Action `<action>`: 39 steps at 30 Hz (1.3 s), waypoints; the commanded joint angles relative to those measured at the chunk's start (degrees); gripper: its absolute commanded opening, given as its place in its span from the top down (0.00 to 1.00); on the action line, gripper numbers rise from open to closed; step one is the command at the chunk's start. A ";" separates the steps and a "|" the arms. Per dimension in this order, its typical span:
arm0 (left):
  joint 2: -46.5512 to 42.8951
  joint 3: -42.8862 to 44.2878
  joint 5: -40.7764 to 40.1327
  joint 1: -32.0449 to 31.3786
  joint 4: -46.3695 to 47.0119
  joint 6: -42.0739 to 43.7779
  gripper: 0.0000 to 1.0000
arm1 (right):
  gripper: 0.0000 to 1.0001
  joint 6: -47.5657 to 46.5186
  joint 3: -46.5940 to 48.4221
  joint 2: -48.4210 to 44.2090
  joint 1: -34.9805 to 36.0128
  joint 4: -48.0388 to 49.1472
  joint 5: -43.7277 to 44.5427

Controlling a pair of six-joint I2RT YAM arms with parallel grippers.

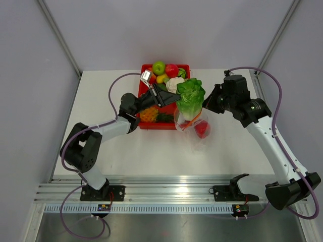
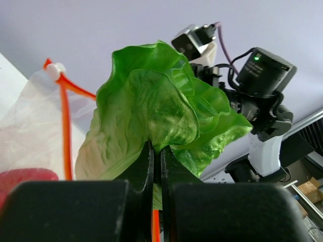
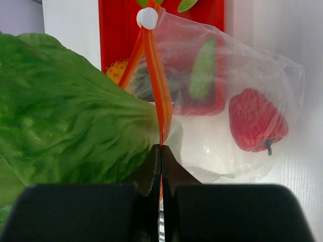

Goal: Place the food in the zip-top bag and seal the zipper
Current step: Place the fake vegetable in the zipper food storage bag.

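Note:
The leafy green-and-white lettuce [image 1: 190, 97] hangs over the mouth of the zip-top bag [image 1: 196, 126]. My left gripper [image 1: 174, 99] is shut on a lettuce [image 2: 151, 111] leaf, reaching in from the tray side [image 2: 156, 147]. My right gripper [image 1: 205, 107] is shut on the orange-red zipper [image 3: 159, 101] at the bag's edge [image 3: 161, 147]. The strip runs up to a white slider [image 3: 147, 17]. The lettuce [image 3: 65, 126] fills the left of the right wrist view. A red pepper [image 3: 256, 126] lies inside the clear bag [image 3: 212, 151]. A green cucumber-like piece [image 3: 203, 70] shows through the film; whether it is inside, I cannot tell.
The red tray [image 1: 146, 123] behind the bag holds a green apple [image 1: 159, 67], a white cauliflower [image 1: 174, 83], an orange pineapple [image 1: 149, 113] and other toy produce. The right arm [image 2: 260, 96] stands close behind the lettuce in the left wrist view.

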 commanded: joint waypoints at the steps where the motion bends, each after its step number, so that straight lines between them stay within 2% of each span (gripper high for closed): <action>1: -0.34 -0.88 -1.85 -0.40 5.69 3.21 1.00 | 1.00 1.46 -0.09 -1.33 0.28 3.85 -2.53; 6: -0.96 -2.64 -2.20 -0.48 4.90 6.38 1.00 | 1.00 2.16 -0.44 -1.33 0.28 4.82 -3.06; 14: -0.70 -4.22 1.48 -0.75 11.05 11.90 1.00 | 1.00 4.53 -2.11 -1.68 0.37 7.37 -5.87; 18: -2.97 -6.24 4.64 -0.75 8.69 16.90 1.00 | 1.00 5.06 -1.94 -1.86 0.28 7.37 -5.70; 24: -6.93 -9.40 6.23 -0.84 -0.02 24.13 1.00 | 1.00 6.47 -1.94 -1.86 0.11 7.98 -6.49; 35: -4.56 -8.10 2.98 -1.63 -0.19 23.43 1.00 | 1.00 10.07 -3.60 -1.86 0.19 12.02 -11.32; 39: -3.60 -7.04 -0.96 -3.03 -0.37 23.43 1.00 | 1.00 11.21 -4.13 -2.47 0.11 12.91 -12.46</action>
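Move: The lettuce is already in the left gripper, its pale stem end at the zipper bag's open mouth. The mouth's middle lies about 5 cm to that hand's right, 6 cm back and 8 cm below. The red pepper in the bag is some 13 cm to its right, 3 cm back and 22 cm down; the red tray's middle is about 11 cm ahead, 6 cm left and 27 cm below. From the right gripper, which pinches the rim, the mouth's middle is about 6 cm left, 3 cm back and 4 cm lower. Push the lettuce stem first down into the bag's mouth: lower the left gripper about 6 cm, drawing it back some 3 cm partway, while rolling and tipping its fingers downward, and keep the leaves pinched. Meanwhile keep the right fingers shut on the rim and bring it about 3 cm left, around the lettuce and towards the left hand, raising that hand's left side slightly. ##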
